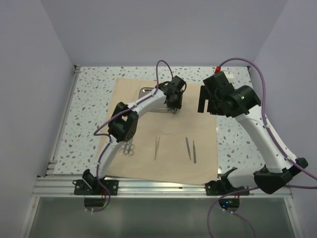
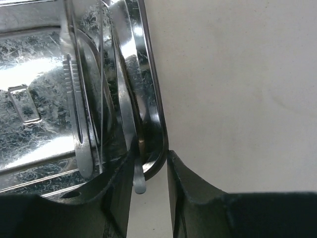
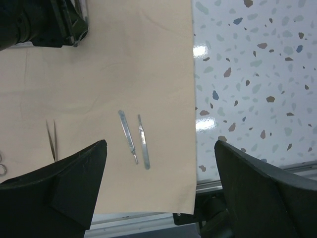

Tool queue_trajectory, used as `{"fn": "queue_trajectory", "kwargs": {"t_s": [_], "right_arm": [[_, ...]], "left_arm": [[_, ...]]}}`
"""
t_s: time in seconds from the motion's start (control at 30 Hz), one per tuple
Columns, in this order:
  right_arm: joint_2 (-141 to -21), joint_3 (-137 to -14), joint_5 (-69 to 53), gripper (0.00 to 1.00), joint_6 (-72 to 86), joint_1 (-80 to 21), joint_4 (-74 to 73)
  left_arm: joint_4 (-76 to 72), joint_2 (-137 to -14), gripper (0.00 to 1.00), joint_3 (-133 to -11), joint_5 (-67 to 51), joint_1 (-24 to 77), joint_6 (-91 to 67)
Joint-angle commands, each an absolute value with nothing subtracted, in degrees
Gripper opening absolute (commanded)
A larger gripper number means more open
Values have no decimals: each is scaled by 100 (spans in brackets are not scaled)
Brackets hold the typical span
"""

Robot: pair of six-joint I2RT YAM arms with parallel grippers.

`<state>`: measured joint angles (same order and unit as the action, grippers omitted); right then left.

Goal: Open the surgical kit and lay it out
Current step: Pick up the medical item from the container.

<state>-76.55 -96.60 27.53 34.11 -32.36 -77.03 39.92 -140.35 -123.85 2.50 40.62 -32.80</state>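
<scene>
The surgical kit's tan cloth (image 1: 163, 166) lies spread flat. Its steel tray (image 1: 146, 91) sits at the cloth's far side. My left gripper (image 1: 173, 106) is down at the tray's right end. In the left wrist view its jaws (image 2: 148, 158) straddle the tray rim (image 2: 153, 99), narrowly apart. The rounded end of a thin silver instrument (image 2: 139, 184) pokes over the rim against the left finger. Ribbed tweezers (image 2: 79, 129) lie inside the tray. My right gripper (image 1: 203, 99) hovers wide open (image 3: 161, 148) above the cloth's right part (image 3: 124, 74), holding nothing.
Laid out on the cloth are scissors (image 1: 128, 148), tweezers (image 1: 156, 148) and two slim silver handles (image 1: 187, 148) (image 1: 194, 151), also seen from the right wrist (image 3: 128, 136) (image 3: 143, 141). Speckled tabletop (image 1: 233, 144) borders the cloth. A metal rail (image 1: 163, 186) runs along the near edge.
</scene>
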Motion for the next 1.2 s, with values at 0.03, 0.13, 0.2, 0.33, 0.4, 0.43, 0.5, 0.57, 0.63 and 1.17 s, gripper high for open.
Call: {"fn": "queue_trajectory", "kwargs": {"t_s": [0.03,0.13,0.2,0.33,0.4,0.43,0.5,0.57,0.63,1.17], "right_arm": [[-7559,-9650,2874,94,3164,-3112,-7532],[-7550,-9650,2865,95,3050,-3050,-7515],[-7541,-9668,2865,95,2971,-3024,-7523],[-7532,-9668,2839,95,2822,-2997,-7488],[-7532,-9668,2830,95,2795,-2971,-7488],[-7524,-9668,2813,95,2778,-2962,-7462],[-7524,-9651,2777,95,2734,-2944,-7445],[-7532,-9642,2742,95,2716,-2927,-7444],[-7524,-9642,2707,95,2707,-2909,-7427],[-7084,-9299,2364,95,2777,-2900,-7216]], "left_arm": [[4122,-14256,34,-12559,518,4078,-3559],[4245,-14291,32,-12586,747,4087,-3682],[4315,-14308,32,-12612,843,4087,-3753],[4377,-14344,32,-12630,940,4078,-3850],[4386,-14405,33,-12630,897,4069,-3858],[4394,-14431,33,-12621,862,4078,-3867],[4412,-14502,30,-12612,774,4078,-3876],[4412,-14528,24,-12560,730,4096,-3876],[4395,-14520,10,-12498,686,4096,-3859],[4403,-12886,0,-12709,686,4087,-3489]]}}
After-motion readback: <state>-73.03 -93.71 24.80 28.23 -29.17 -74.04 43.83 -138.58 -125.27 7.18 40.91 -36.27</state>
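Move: The medical item, a slim metal tweezers-like tool, lies along the tray's right wall with its near end almost between the left fingertips; its middle is about 6 cm ahead, 1 cm left and 2 cm below. A flat ribbed tweezers lies roughly 3 cm to the left of it, with a thin tweezers in between. The tray's middle is some 6 cm ahead of the left hand and 9 cm to its left. From the right hand the item is about 18 cm ahead, 17 cm left and 27 cm below. Ease the left gripper about 1 cm left and 1.5 cm down at the tray's near-right corner, turning it slightly counter-clockwise, so the part-open fingers straddle the medical item's near end. Hold there and shut them fully, pinching that end, then lift some 3.5 cm nearly straight up with the grip kept. ##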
